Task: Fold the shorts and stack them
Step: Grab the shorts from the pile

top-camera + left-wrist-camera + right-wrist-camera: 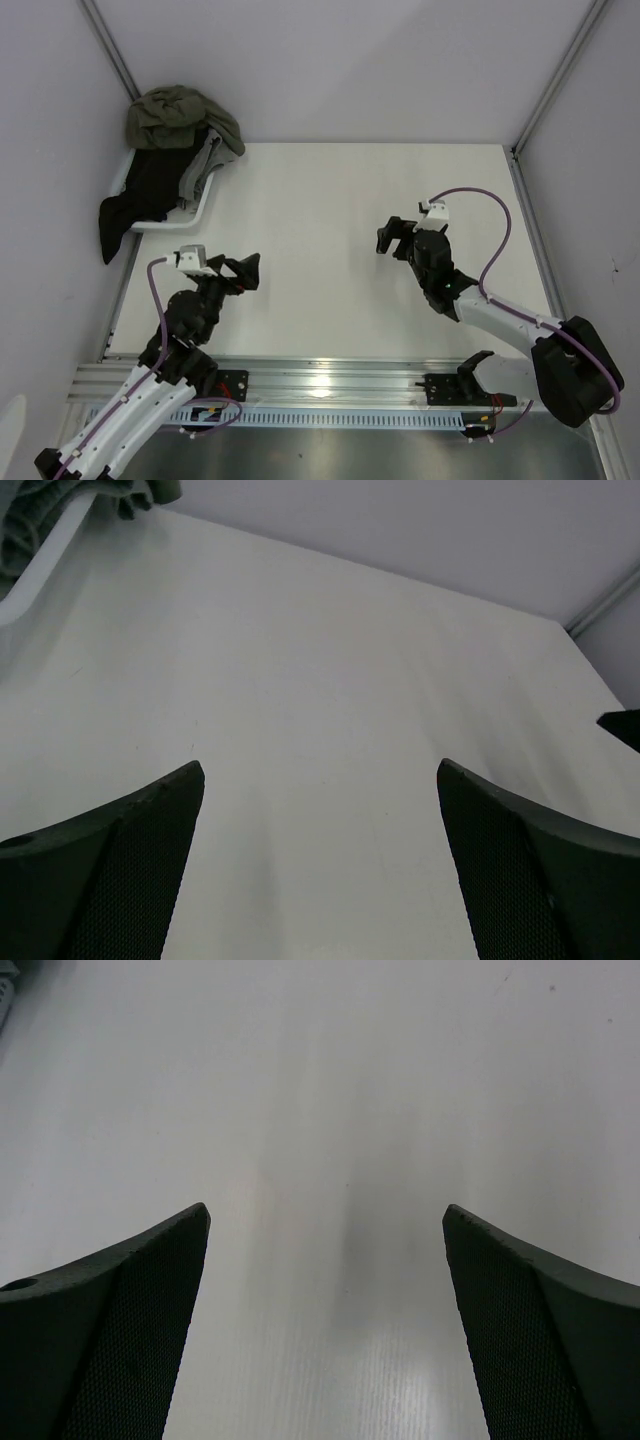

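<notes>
The olive-green shorts (180,115) lie crumpled on top of the pile in the white basket (165,224) at the table's far left. The black shorts (132,196) sit lower in it and hang over its left rim. My left gripper (250,272) hovers open over the bare table, right of and nearer than the basket, holding nothing. My right gripper (390,238) is also open and empty over the table's middle right. In the left wrist view, the left gripper (320,770) shows only tabletop between its fingers. The right wrist view shows the same for the right gripper (325,1212).
A light grey garment (200,168) lies in the basket between the two pairs. In the left wrist view the basket's rim (45,565) is at the top left, with grey cloth (30,510) behind it. White walls and metal posts (555,80) enclose the white table (330,190).
</notes>
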Controlling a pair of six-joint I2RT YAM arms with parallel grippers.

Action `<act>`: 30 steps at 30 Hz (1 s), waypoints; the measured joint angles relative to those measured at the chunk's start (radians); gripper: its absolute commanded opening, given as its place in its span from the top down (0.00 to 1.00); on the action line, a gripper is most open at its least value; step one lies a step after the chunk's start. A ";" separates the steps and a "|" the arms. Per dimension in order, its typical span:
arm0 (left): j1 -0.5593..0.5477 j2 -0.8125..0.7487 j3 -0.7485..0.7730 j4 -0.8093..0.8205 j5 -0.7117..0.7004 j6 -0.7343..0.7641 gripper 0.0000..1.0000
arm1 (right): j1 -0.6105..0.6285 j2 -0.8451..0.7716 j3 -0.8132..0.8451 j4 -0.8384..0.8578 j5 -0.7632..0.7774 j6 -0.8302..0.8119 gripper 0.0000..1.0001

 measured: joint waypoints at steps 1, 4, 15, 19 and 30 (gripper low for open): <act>0.000 -0.005 -0.005 -0.010 -0.034 -0.027 0.01 | 0.000 -0.007 -0.001 0.001 0.001 0.000 0.01; 0.000 0.002 -0.006 -0.053 -0.115 -0.112 0.01 | 0.000 -0.024 -0.009 0.007 0.005 0.002 0.01; 0.259 0.324 0.291 -0.125 -0.146 -0.382 0.01 | -0.010 -0.013 -0.014 0.004 -0.002 0.026 0.01; 0.529 0.521 0.461 -0.078 0.060 -0.428 0.01 | -0.021 -0.011 -0.014 0.000 -0.011 0.035 0.01; 0.851 1.069 0.814 0.025 0.518 -0.629 0.01 | -0.050 -0.023 -0.043 0.011 -0.053 0.039 0.00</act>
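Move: The pile of shorts lies about 24 cm ahead of the left gripper, 12 cm to its left and some 8 cm lower. In it, the olive shorts on top sit roughly 29 cm ahead and 11 cm left, the black shorts 18 cm ahead and 16 cm left, and the grey shorts 21 cm ahead and 6 cm left. From the right gripper, the pile is some 19 cm ahead and 45 cm left. Swing the left gripper left with a slight dip of about 2 cm, then sweep it up, forward and left over the white basket to the pile, some 20 cm farther out and 15 cm farther left. Roll its left side down nearly 40 degrees on the way, turning it counter-clockwise and tipping the fingers a little down. Keep the fingers wide open. ##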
